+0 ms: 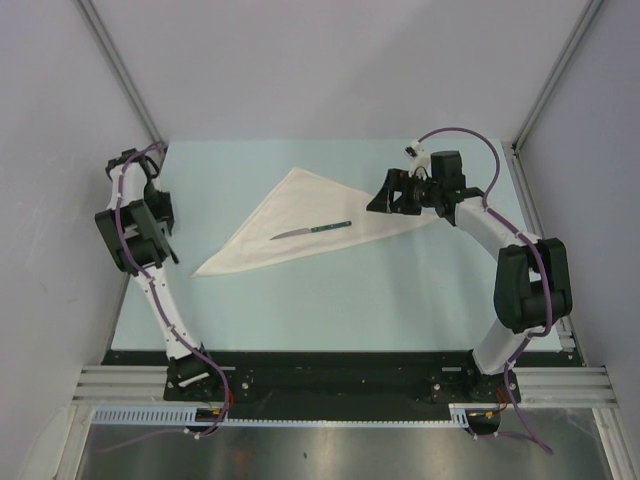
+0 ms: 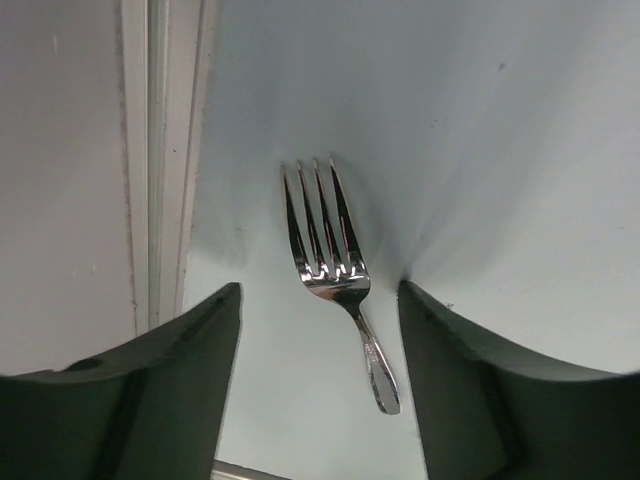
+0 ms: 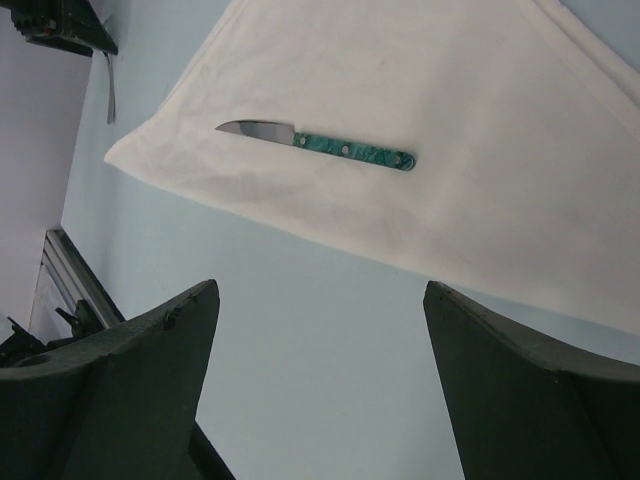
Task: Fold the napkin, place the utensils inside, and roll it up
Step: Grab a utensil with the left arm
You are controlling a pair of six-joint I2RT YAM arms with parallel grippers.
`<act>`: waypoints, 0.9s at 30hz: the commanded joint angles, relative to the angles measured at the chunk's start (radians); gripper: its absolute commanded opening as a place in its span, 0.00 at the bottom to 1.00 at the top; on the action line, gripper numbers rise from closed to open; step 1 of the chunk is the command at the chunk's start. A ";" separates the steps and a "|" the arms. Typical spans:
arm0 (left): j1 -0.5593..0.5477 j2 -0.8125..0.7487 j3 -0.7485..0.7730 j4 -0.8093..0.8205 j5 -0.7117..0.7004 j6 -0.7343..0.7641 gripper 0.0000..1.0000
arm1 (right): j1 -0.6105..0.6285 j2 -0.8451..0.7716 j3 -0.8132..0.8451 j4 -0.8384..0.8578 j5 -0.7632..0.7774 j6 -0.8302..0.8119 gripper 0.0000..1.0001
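Observation:
The white napkin point(image 1: 300, 225) lies folded into a triangle on the pale blue table, also seen in the right wrist view point(image 3: 470, 90). On it rests the knife point(image 1: 312, 230), teal handle to the right, blade to the left point(image 3: 320, 145). A silver fork point(image 2: 335, 265) lies on the table by the left wall, tines pointing away. My left gripper point(image 2: 320, 285) hovers over it, open, its fingers either side of the fork's neck without touching. Open and holding nothing, my right gripper point(image 1: 385, 205) hovers well above the napkin's right part.
A white wall and a metal rail point(image 2: 160, 160) run close along the left of the fork. The black and metal frame point(image 1: 320, 375) borders the table's near edge. The left gripper and fork point(image 3: 108, 85) show small at the top left of the right wrist view.

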 commanded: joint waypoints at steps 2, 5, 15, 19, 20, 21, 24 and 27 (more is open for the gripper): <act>-0.005 0.011 0.043 -0.022 0.013 0.030 0.58 | -0.008 0.005 0.041 0.035 -0.021 0.005 0.89; -0.005 0.013 0.043 -0.020 0.016 0.034 0.40 | -0.008 0.007 0.041 0.034 -0.023 0.005 0.89; -0.018 0.008 0.043 -0.017 -0.004 0.053 0.11 | -0.008 0.004 0.041 0.025 -0.018 -0.003 0.88; -0.018 -0.029 0.036 0.003 0.044 0.073 0.00 | -0.008 0.005 0.041 0.025 -0.018 -0.001 0.89; -0.017 -0.041 0.030 0.019 0.054 0.071 0.00 | -0.008 0.005 0.043 0.025 -0.017 -0.001 0.88; -0.018 -0.059 0.033 0.023 0.071 0.071 0.00 | -0.008 0.005 0.041 0.025 -0.020 0.000 0.89; -0.018 -0.076 0.059 0.029 0.111 0.062 0.00 | -0.008 0.008 0.041 0.029 -0.020 0.002 0.88; -0.020 -0.108 0.059 0.041 0.119 0.057 0.00 | -0.008 0.005 0.040 0.031 -0.021 0.004 0.89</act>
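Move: The fork's middle lies between the open fingers of the left hand, about 2 cm back and 1 cm right, tines pointing forward. The knife is some 36 cm to this hand's right, about level with it, on the napkin, whose middle is roughly 35 cm right and 2 cm ahead. From the right hand the fork is about 52 cm left, 4 cm back and 14 cm below. The left fingers pinch shut on the fork's neck, then carry it about 1.5 cm forward and right. ##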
